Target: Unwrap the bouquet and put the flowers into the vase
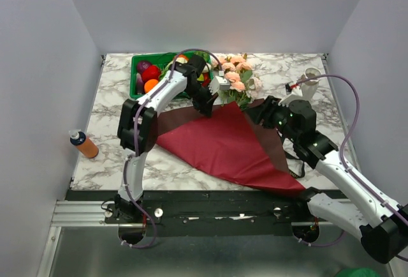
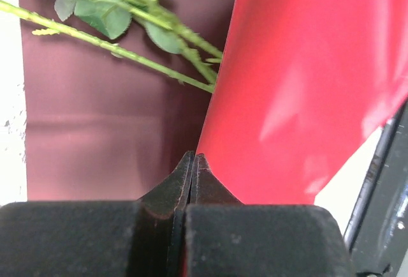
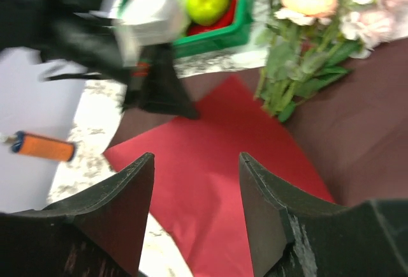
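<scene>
The bouquet lies partly unrolled. Its dark red paper (image 1: 223,143) is still partly folded over the stems, and the peach-pink flowers (image 1: 236,76) rest at its far end. Green stems (image 2: 127,53) run across the darker inner sheet (image 2: 108,130) and under the bright red flap (image 2: 306,85). My left gripper (image 1: 207,110) is shut at that flap's top edge, fingertips (image 2: 193,156) pressed together with a sliver of red between them. My right gripper (image 1: 252,112) hovers open over the paper (image 3: 210,162), nothing between its fingers (image 3: 196,157). The off-white vase (image 1: 312,76) stands at the far right.
A green tray (image 1: 137,76) of vegetables sits at the back left, just behind the left arm. An orange bottle (image 1: 84,144) stands near the left table edge. A black ribbon (image 1: 296,165) lies by the paper's right side. White walls close in on three sides.
</scene>
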Controlling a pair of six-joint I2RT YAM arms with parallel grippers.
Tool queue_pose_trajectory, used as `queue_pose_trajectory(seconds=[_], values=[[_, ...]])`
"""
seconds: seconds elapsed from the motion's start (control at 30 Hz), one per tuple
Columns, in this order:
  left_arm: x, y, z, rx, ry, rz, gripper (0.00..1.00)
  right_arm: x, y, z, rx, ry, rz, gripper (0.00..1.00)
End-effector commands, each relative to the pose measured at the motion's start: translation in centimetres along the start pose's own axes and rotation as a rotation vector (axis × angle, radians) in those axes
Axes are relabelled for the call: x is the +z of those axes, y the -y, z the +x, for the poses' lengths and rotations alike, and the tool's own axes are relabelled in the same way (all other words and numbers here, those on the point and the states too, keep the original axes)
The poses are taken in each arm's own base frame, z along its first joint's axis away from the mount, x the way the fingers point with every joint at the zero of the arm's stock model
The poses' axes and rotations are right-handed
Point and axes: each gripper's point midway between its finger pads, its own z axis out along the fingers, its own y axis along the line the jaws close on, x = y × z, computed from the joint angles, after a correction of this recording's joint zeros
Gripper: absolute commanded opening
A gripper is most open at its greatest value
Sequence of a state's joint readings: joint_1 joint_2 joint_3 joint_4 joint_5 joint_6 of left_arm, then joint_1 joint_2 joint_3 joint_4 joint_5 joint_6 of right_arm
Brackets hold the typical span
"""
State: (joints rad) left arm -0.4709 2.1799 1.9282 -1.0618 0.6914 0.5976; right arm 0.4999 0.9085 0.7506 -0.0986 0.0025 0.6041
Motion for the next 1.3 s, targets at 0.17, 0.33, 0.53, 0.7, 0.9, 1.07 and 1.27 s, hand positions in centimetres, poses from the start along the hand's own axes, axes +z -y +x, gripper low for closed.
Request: queue_pose_trajectory(seconds=[0.17, 0.33, 0.53, 0.7, 0.9, 1.07, 1.27], values=[[-10.3, 14.0, -1.6, 0.208, 0.099, 0.04, 0.0, 1.5, 3.6, -0.7, -0.069, -0.007, 0.199, 0.63], [-11.9, 21.4, 4.0, 0.245, 0.042, 0.178, 0.0, 2.0, 3.5, -0.8, -0.087, -0.017, 0.199, 0.63], [-12.8, 28.2, 11.3, 0.477, 0.079, 0.261, 0.02, 3.7, 4.5, 1.1, -0.08, -0.085, 0.223, 0.63], [-12.9, 31.0, 14.9, 0.638, 0.07, 0.255, 0.11, 6.3, 6.3, 3.3, -0.061, -0.158, 0.294, 0.62], [-12.9, 32.7, 17.9, 0.825, 0.069, 0.261, 0.17, 9.8, 8.0, 5.5, -0.075, -0.243, 0.358, 0.6], [-13.0, 32.6, 19.3, 0.9, 0.072, 0.222, 0.46, 12.3, 9.1, 7.0, -0.117, -0.295, 0.394, 0.6], [-14.7, 31.7, 15.2, 0.988, 0.173, 0.055, 0.87, 14.4, 8.6, 8.8, -0.163, -0.342, 0.392, 0.59]])
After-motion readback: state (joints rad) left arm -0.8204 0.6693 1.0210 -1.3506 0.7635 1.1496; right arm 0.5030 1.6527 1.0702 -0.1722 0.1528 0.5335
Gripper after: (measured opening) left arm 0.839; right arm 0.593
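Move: The red wrapper's flap is already pinched in the left fingers; the near table edge it is pulled to lies about 27 cm back, 10 cm left and 7 cm below. The bouquet lies some 7 cm ahead, 8 cm right and 5 cm below that hand, the green crate 18 cm ahead and 18 cm left, slightly below. From the right hand the bouquet is about 14 cm ahead, 5 cm left and 19 cm down, the vase 10 cm ahead, 18 cm right and 11 cm below. The red flap is drawn off the stems by the left hand, which pulls it back some 33 cm and 12 cm left towards the near table edge, rising about 15 cm early on and sinking slightly after, the wrist swinging clockwise, before the fingers open and let go. The right hand sinks about 15 cm and reaches 10 cm forward towards the bouquet, tipping down with its fingers still apart. ##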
